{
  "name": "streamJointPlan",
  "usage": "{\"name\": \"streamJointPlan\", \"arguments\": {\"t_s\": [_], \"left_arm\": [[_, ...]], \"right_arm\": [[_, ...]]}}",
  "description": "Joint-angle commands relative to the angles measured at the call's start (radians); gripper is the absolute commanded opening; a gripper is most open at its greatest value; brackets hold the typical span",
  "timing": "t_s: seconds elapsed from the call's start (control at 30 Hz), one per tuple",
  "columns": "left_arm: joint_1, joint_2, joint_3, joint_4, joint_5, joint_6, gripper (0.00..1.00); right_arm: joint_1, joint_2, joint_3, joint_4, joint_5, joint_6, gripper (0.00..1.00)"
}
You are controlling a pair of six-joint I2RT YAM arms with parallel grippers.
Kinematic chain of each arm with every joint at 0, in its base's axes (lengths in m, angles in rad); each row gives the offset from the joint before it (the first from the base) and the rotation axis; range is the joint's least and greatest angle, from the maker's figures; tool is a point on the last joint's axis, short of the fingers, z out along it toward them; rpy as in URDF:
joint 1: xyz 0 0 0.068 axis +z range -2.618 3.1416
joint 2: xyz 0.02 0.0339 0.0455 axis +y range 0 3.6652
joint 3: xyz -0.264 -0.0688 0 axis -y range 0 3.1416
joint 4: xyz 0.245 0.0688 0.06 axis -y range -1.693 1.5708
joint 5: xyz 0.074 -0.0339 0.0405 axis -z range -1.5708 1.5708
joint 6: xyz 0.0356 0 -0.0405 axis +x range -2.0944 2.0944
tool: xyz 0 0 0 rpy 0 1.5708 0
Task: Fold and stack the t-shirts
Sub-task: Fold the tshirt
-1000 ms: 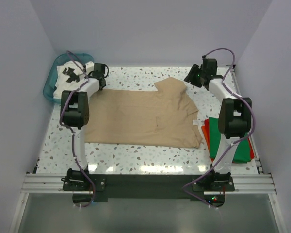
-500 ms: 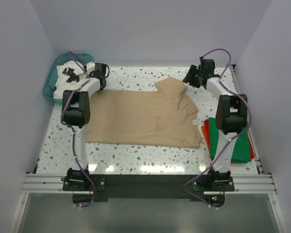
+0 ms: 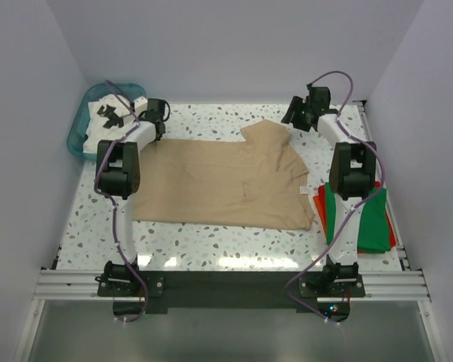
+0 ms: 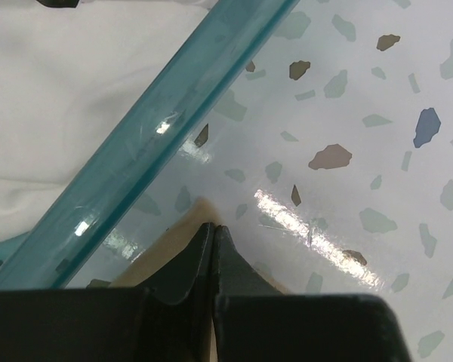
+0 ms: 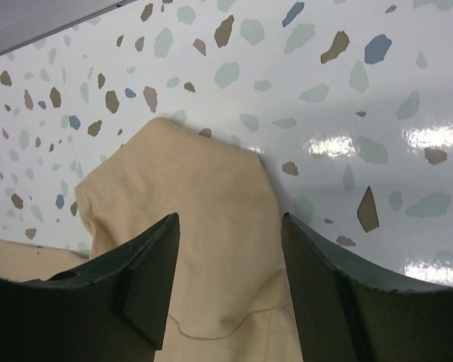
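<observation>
A tan t-shirt (image 3: 219,181) lies spread flat across the middle of the table. My left gripper (image 3: 160,121) is at its far left corner, next to the teal basket. In the left wrist view this gripper (image 4: 213,226) is shut, with the tan cloth (image 4: 198,207) pinched at its tips. My right gripper (image 3: 294,113) hovers open over the shirt's far right sleeve (image 5: 189,181), its left finger over the cloth and its right one at the cloth's right edge in the right wrist view (image 5: 228,219). A green t-shirt (image 3: 370,222) lies folded on a red-orange one (image 3: 319,207) at the right. A white t-shirt with black print (image 3: 109,111) lies in the basket.
The teal plastic basket (image 3: 77,136) stands in the far left corner; its rim (image 4: 174,113) runs close beside my left fingers. White walls close the table in on three sides. The folded stack lies near the right arm's base and the table's right edge.
My left gripper has shut on the shirt's far left corner. My right gripper has moved slightly farther back over the sleeve and its fingers have spread wider.
</observation>
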Motion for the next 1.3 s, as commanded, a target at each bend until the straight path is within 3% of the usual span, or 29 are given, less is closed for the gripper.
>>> {"name": "streamJointPlan", "arguments": {"t_s": [0.0, 0.53, 0.83, 0.93, 0.97, 1.07, 1.17, 1.27], "left_arm": [[0.002, -0.059, -0.04, 0.022, 0.015, 0.002, 0.0], [0.002, -0.113, -0.108, 0.079, 0.04, 0.016, 0.0], [0.002, -0.124, -0.118, 0.094, 0.049, 0.024, 0.0], [0.003, -0.127, -0.12, 0.099, 0.055, 0.028, 0.0], [0.005, -0.128, -0.12, 0.1, 0.055, 0.028, 0.0], [0.005, -0.133, -0.125, 0.108, 0.055, 0.031, 0.0], [0.009, -0.14, -0.137, 0.114, 0.057, 0.033, 0.0], [0.011, -0.15, -0.141, 0.12, 0.057, 0.031, 0.0]], "right_arm": [[-0.005, 0.058, 0.107, -0.055, -0.014, -0.036, 0.6], [0.033, 0.216, 0.276, -0.106, 0.052, -0.037, 0.55], [0.069, 0.249, 0.318, -0.152, 0.099, -0.042, 0.46], [0.07, 0.243, 0.314, -0.158, 0.118, -0.039, 0.36], [0.07, 0.24, 0.313, -0.158, 0.122, -0.042, 0.25], [0.07, 0.223, 0.308, -0.162, 0.139, -0.042, 0.1], [0.07, 0.194, 0.301, -0.147, 0.147, -0.044, 0.01], [0.07, 0.145, 0.269, -0.121, 0.15, -0.044, 0.0]]}}
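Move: At about 2 cm ahead, 2 cm left and 5 cm below the right hand's open fingers lies the t-shirt's far shoulder corner. Its far sleeve spreads some 12 cm to the left of that corner and about 2 cm farther out; the white tag lies roughly 8 cm right of the corner and 24 cm nearer the robot. The left hand, already shut on the shirt's far hem corner, has the shoulder corner some 48 cm to its right and about 4 cm farther out. Sinking about 5 cm while reaching a couple of centimetres forward, the right hand then slides 2–3 cm left, low over the table, to the shoulder corner and shuts its half-open fingers there, pinching the cloth. The left keeps its pinch on the hem corner and draws back about 1.5 cm. ##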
